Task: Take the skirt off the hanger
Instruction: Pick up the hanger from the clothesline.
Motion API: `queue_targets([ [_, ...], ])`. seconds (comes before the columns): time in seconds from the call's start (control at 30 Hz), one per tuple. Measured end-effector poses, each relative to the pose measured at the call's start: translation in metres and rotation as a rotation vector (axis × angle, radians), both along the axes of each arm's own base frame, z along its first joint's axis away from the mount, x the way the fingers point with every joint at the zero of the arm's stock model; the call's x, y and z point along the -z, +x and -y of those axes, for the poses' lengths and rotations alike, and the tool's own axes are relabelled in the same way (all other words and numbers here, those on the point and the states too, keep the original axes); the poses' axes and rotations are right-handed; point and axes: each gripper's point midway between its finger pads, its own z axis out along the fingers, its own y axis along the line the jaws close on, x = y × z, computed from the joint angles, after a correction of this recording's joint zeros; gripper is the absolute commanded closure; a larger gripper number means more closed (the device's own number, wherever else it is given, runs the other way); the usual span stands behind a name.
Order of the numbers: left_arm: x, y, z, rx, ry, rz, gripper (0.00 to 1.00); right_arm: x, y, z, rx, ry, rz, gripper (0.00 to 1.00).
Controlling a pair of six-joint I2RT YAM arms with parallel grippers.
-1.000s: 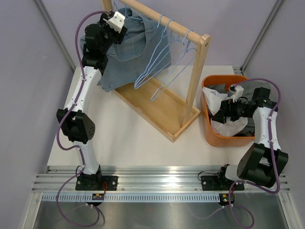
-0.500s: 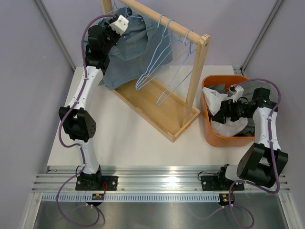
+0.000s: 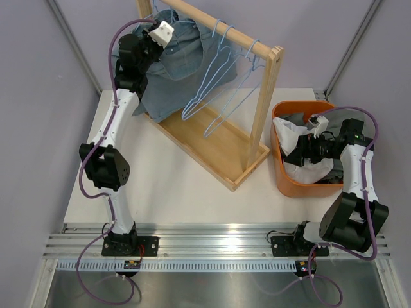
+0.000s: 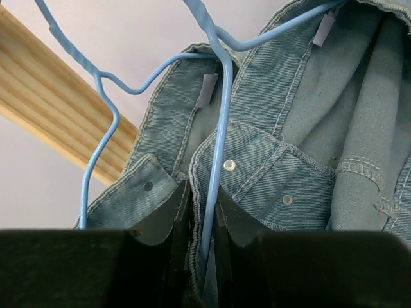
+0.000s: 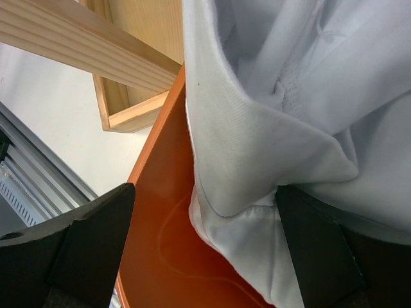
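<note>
The denim skirt hangs on a blue wire hanger at the left end of the wooden rack's rail. My left gripper reaches up at the skirt's waistband, and its jaws are pressed together on the stitched denim edge with the hanger's wire running between them. In the top view the left gripper sits against the skirt's upper left. My right gripper stands wide open in the orange basket, and loose white cloth lies between its fingers.
Several empty blue hangers dangle from the rail to the right of the skirt. The rack's wooden base tray runs diagonally across the table. The orange basket at the right holds white and grey clothes.
My left gripper has closed down on the skirt's waistband and the hanger wire, and the skirt has shifted slightly. The right arm has not moved.
</note>
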Motion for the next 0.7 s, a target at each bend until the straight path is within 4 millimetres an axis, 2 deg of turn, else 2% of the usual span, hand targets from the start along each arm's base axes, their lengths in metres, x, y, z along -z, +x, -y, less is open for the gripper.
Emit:
queue_targets([
  [0.43,-0.014,-0.012,0.024,0.093,-0.034,-0.009,1.0,0.001,-0.001,-0.001,0.0,0.007,-0.003,0.01],
  [0.7,-0.047,-0.028,0.051,0.147,-0.042,0.054,1.0,0.0,-0.001,-0.001,0.0,0.006,0.0,0.01],
])
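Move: Just above the left hand, which already holds one arm of the blue hanger and the edge of the denim skirt, the hanger's hook hangs on the wooden bar, about 10 cm up, 4 cm ahead and 2 cm right. The next denim-laden hanger is some 12 cm ahead and 3 cm left; the bare hangers dangle roughly 18 cm right and 10 cm back. From the idle right hand, the hook is about 36 cm ahead, 44 cm left and 35 cm up. Keeping its pinch on the hanger arm and the skirt's edge, the left hand first eases right, then climbs faster and faster towards the height of the wooden bar, ending about 5 cm right and 5 cm up, with some 3 cm of draw back towards the base. The wrist turns clockwise by roughly 10 degrees on the way. ##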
